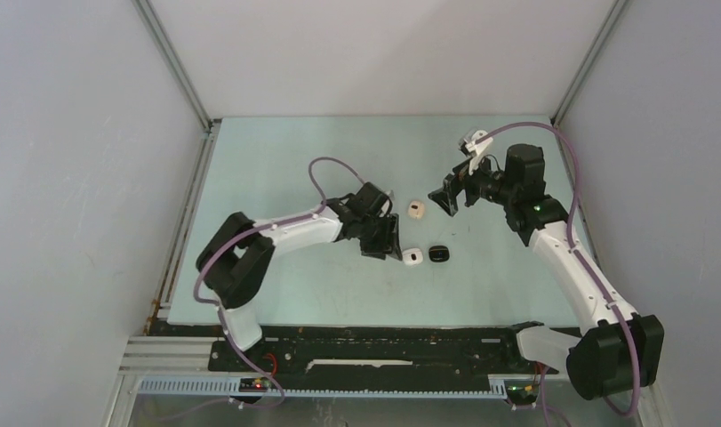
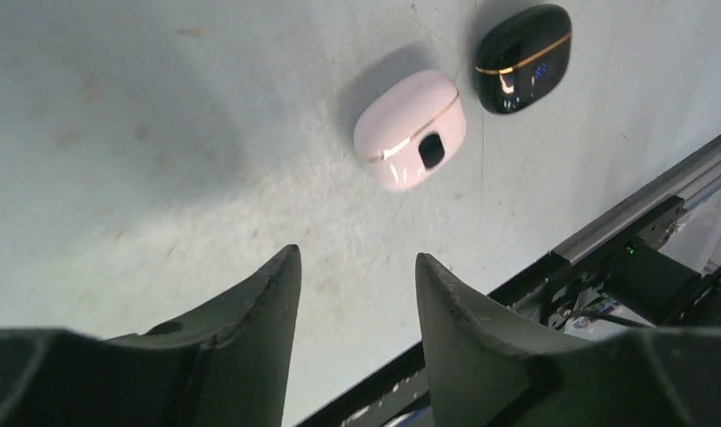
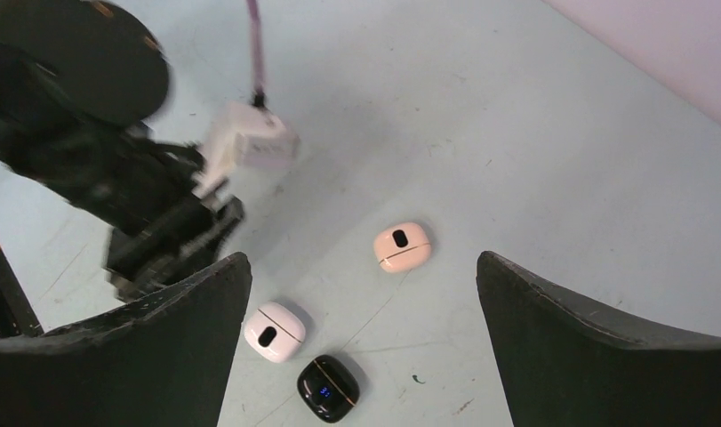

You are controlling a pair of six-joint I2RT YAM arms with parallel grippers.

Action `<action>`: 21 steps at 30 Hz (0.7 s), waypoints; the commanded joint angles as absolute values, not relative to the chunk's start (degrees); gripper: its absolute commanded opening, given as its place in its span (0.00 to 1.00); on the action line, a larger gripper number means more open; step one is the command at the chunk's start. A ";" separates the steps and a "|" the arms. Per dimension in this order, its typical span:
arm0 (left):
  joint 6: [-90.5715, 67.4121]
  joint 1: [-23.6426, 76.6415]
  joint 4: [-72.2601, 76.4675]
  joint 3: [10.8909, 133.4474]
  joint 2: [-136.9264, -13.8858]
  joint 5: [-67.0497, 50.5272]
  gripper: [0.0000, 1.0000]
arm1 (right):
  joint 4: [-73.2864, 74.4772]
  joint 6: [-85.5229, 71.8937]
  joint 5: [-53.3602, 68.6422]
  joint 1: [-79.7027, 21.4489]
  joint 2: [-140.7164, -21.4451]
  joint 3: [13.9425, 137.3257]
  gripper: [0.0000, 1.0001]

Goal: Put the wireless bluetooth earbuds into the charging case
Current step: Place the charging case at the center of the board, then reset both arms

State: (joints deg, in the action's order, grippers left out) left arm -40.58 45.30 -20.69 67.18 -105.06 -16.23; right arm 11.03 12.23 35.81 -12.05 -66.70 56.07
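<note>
Three pebble-like charging cases lie on the pale table, all with lids shut: a white case [image 1: 412, 257] [image 2: 410, 130] [image 3: 274, 331], a black case [image 1: 438, 254] [image 2: 523, 59] [image 3: 327, 388] with a lit blue display, and a beige case [image 1: 417, 211] [image 3: 401, 246]. The earbuds are out of view. My left gripper [image 1: 385, 238] [image 2: 356, 260] is low just left of the white case, open with only bare table between its fingers. My right gripper [image 1: 447, 197] [image 3: 364, 262] hovers to the right of the beige case, wide open and holding nothing.
The black front rail [image 1: 374, 342] [image 2: 641, 205] runs along the table's near edge. Grey enclosure walls [image 1: 90, 178] close in the left, right and back. The left arm's wrist with its white camera block [image 3: 250, 142] fills the upper left of the right wrist view.
</note>
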 commanded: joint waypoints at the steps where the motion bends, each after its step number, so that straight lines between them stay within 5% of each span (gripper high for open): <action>1: -31.96 43.75 -33.25 70.79 -94.19 -7.01 0.57 | 9.31 12.21 36.46 -10.79 -67.68 56.16 1.00; 4: -26.38 41.84 -40.42 73.41 -88.29 0.56 0.72 | 8.66 10.68 35.70 -9.32 -68.17 56.16 1.00; 6: -23.89 39.41 -43.14 73.75 -84.55 4.31 0.98 | 8.23 9.43 35.60 -8.12 -68.33 56.12 1.00; 13: -16.33 29.15 -40.22 66.69 -67.60 11.31 1.00 | 5.90 3.08 34.39 -3.81 -67.94 56.16 1.00; 21: -9.44 27.80 -9.27 40.34 -40.94 23.16 1.00 | 3.64 -5.96 32.59 0.71 -67.12 56.14 1.00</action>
State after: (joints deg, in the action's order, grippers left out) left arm -15.44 27.83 -24.73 47.88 -48.73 15.03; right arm 7.31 0.27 34.04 -1.56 -68.27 56.03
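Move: The white charging case, already set down, lies about 6 cm to the right of my left hand, 1 cm ahead and 4 cm below it. The black case sits about 6 cm farther right of the white one, and the pink case about 13 cm beyond it and slightly right. From my right hand, the white case is some 8 cm back, 9 cm left and 24 cm down; the pink case is about 5 cm ahead and 7 cm left. With the fingers already clear of the white case, I swing my left hand up and to the left, away from all three cases, about 24 cm left and 18 cm up, levelling off late. I tip its fingers up from the table by some 50 degrees, turn it a little counter-clockwise and spread the half-open gripper wide. My right hand, still open and empty, drifts right and somewhat forward, turning clockwise. ##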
